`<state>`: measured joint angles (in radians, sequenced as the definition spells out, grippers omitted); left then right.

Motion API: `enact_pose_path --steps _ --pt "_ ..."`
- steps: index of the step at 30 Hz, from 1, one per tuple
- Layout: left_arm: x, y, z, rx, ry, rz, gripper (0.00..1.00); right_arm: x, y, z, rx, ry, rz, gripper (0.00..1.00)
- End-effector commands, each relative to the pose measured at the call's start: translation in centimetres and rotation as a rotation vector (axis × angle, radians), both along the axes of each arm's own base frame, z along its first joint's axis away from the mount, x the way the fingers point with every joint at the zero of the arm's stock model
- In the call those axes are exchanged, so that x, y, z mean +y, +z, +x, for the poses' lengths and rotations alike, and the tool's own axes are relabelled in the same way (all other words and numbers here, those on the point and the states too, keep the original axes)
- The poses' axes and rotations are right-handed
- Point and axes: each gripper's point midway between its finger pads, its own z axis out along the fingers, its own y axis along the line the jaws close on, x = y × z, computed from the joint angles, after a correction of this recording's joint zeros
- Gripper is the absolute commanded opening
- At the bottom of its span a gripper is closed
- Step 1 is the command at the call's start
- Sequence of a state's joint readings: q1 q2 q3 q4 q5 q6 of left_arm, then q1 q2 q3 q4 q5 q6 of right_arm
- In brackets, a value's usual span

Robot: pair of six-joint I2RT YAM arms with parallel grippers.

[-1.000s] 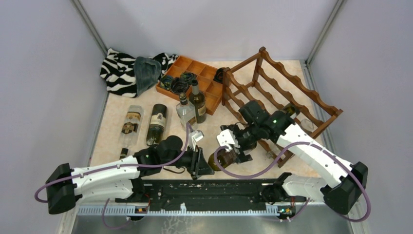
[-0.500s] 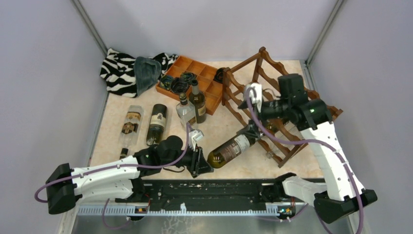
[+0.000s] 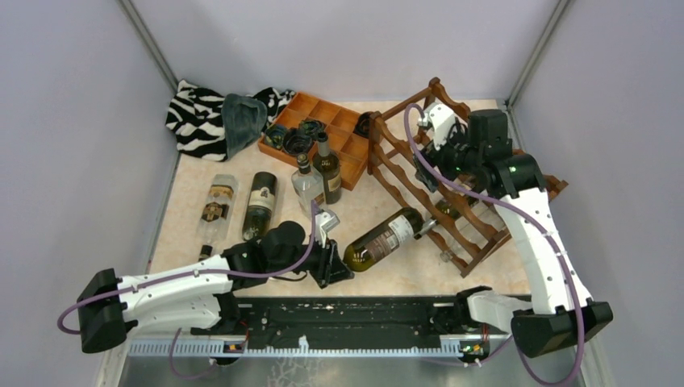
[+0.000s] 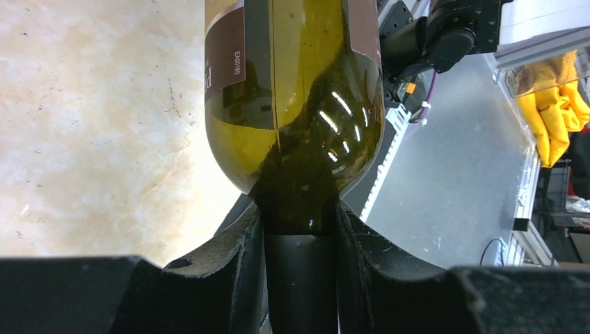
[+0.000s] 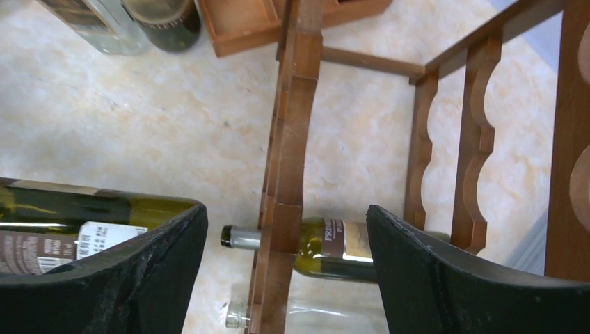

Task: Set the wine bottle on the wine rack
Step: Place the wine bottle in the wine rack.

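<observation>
The wine bottle [image 3: 387,239], olive green with a dark label, is tilted above the table with its base towards the low front rail of the wine rack [image 3: 385,153]. My left gripper [image 3: 333,263] is shut, and its tips sit right at the bottle's neck [image 4: 292,104]; the neck is held between its fingers [image 4: 240,236]. My right gripper [image 3: 423,169] hangs open above the rack's left end. In the right wrist view its gripper [image 5: 285,209] looks down past the front rail [image 5: 289,104] onto a green bottle [image 5: 341,243] lying in the rack. The wine bottle [image 5: 69,216] shows at the left edge.
A clear bottle [image 3: 477,218] also lies in the rack's lowest tier. Two bottles [image 3: 316,179] stand upright left of the rack, in front of an orange-brown compartment tray [image 3: 347,141]. Two more bottles [image 3: 260,203] lie further left. A zebra-print cloth [image 3: 198,113] is bunched at the back.
The right gripper rose up and back over the rack. The bottle stayed in the left gripper. The left arm barely moved.
</observation>
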<state>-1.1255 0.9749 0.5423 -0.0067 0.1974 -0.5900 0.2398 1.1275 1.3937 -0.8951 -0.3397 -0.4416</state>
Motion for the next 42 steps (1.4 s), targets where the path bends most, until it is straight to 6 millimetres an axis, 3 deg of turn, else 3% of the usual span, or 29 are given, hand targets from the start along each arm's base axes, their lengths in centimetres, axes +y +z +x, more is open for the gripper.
enact_pose_path --steps 1,7,13,21,24,32,42 --pt "-1.7 5.1 1.7 -0.136 0.017 -0.156 0.0 -1.7 -1.5 0.6 0.048 -0.085 -0.069 0.81" --pt "-1.5 4.5 2.2 -0.166 0.032 -0.136 0.0 -2.0 -3.4 1.2 0.089 -0.122 -0.077 0.73" --pt "-1.3 4.1 2.7 -0.187 0.05 -0.118 0.0 -1.4 -4.5 1.1 0.131 -0.107 -0.056 0.56" --pt "-1.6 3.4 3.3 -0.211 0.06 -0.097 0.0 -1.2 -4.2 0.6 0.136 -0.116 -0.027 0.13" --pt "-1.9 3.0 3.7 -0.223 0.063 -0.086 0.0 -1.3 -3.6 0.3 0.121 -0.124 -0.015 0.01" --pt "-2.7 2.2 4.8 -0.247 0.088 -0.073 0.0 -2.0 -2.4 -0.9 0.083 -0.125 0.009 0.0" --pt "-3.1 0.2 5.6 -0.242 0.109 -0.008 0.0 -2.0 -2.2 -2.2 0.076 -0.089 0.03 0.0"
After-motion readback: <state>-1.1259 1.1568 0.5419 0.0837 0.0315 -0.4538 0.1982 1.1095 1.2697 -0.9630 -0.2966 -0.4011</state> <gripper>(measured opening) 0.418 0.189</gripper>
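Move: Just beneath the right hand, about 6 cm down and 1 cm to its right, runs the wine rack's upper left rail; the racked bottle is some 11 cm back, 12 cm right and 20 cm below that hand. From the left hand, holding the wine bottle by its neck, the rack's free notch lies roughly 18 cm ahead, 18 cm right and 7 cm lower; the standing dark bottle is about 25 cm ahead, 4 cm left, near hand height. Sinking about 5.5 cm and tipping down some 10 degrees, the right hand closes on the rack's upper left rail, then, pinching it, draws it back around 2 cm and slightly right. Meanwhile the left hand, keeping its grip on the bottle neck, eases forward towards the rack and then also down, about 4 cm each, swinging the bottle's base forward and dipping it. ##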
